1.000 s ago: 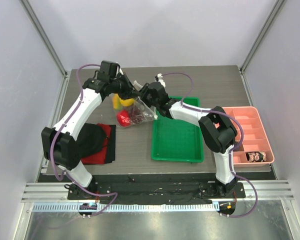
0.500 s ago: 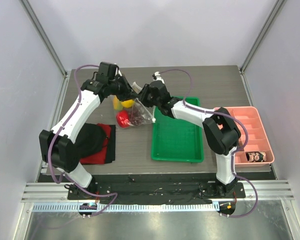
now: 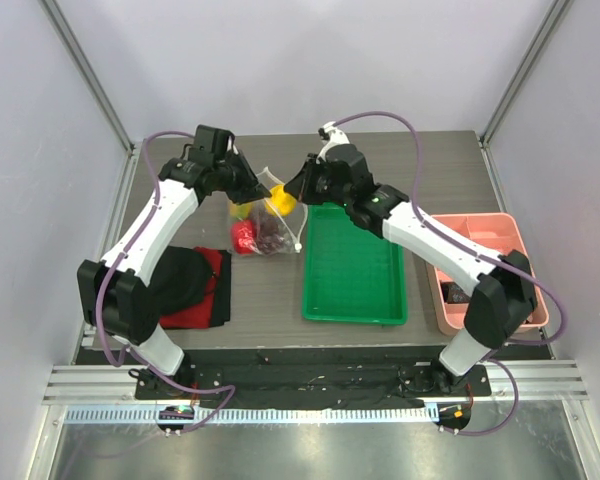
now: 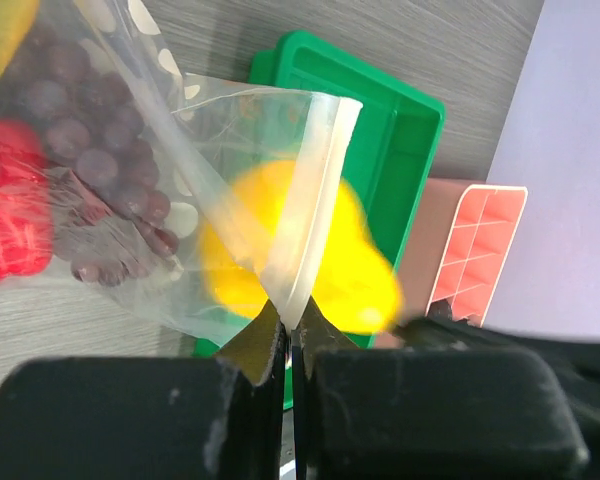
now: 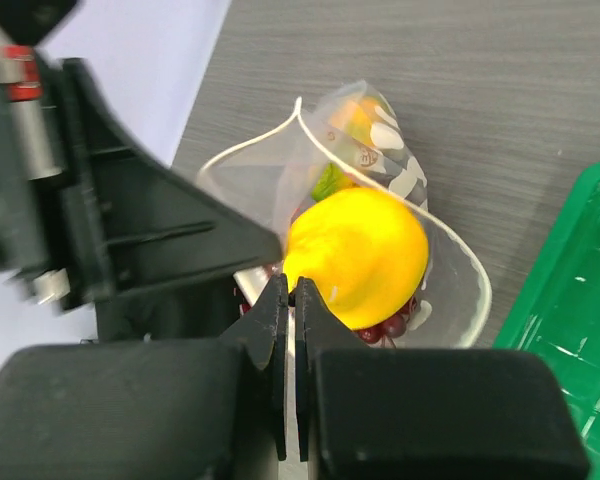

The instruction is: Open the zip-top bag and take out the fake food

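Observation:
The zip-top bag, clear with white dots, hangs open-mouthed above the table. My left gripper is shut on its zip edge. The right gripper is shut on the pointed tip of the yellow fake food piece, which sits at the open bag rim, with the jaws pinched together on it. Inside the bag lie a dark red grape cluster and a glossy red piece. An orange and green piece also shows through the plastic.
A green tray lies just right of the bag. A pink compartment organizer stands at the far right, partly under my right forearm. A red cloth with a black lump on it lies at the front left.
My right gripper closed on the yellow piece and now holds it at the bag mouth. The right arm swung its elbow out to the right. The left gripper kept its hold.

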Available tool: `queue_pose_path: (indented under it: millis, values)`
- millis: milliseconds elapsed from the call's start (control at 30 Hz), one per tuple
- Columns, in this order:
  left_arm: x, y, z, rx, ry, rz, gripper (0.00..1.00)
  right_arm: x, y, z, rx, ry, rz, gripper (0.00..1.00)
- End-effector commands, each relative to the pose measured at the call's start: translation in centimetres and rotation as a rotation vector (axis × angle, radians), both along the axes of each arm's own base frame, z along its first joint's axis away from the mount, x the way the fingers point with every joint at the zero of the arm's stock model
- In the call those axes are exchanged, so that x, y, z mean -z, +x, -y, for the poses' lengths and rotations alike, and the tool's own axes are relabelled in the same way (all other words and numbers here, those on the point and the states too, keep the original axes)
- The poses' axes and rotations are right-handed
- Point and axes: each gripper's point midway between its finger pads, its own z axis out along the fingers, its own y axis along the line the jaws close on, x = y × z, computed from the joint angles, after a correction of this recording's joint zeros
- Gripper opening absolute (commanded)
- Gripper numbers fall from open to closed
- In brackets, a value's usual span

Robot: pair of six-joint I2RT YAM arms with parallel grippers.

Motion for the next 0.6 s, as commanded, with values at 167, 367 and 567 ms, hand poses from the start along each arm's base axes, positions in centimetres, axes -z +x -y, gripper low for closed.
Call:
queue_pose_path:
  millis: [167,367,567]
  values:
    - [-1.2,-0.2,-1.2,-0.015,0.024,0.037,0.0,-4.8,-1.8,5.1,0.085,-0.107,0.099,0.01]
    - [-1.2,-0.6,-1.6,-0.012,0.037,0.027,0.0,-2.4,-3.2,13.0,0.246,-0.225,0.066,0.01]
    - [-1.7,-0.5,-1.5,-0.004,0.031,0.036,0.0,3.2,-4.0,17.8,0.304,-0.382,0.005,0.01]
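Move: The yellow pear is already pinched in my right fingertips at the bag's mouth. The green tray it goes to has its middle about 17 cm right of that hand, 9 cm back and some 19 cm below. The filled bag body sits about 7 cm left, 3 cm back and 14 cm down. From my left hand, gripping the bag's rim, the tray is about 21 cm right, 8 back, 18 below, and the bag body 3 left, 2 back, 12 below. I draw the pear up a couple of centimetres with my right hand, clear of the bag's mouth, then sweep it right, gathering speed, for about 15 cm and somewhat back, out over the green tray. The wrist swings clockwise and rolls its left side down, some 20 degrees in all, fingers keeping their pinch on the pear's narrow end. My left hand goes on holding the rim, nearly still. ##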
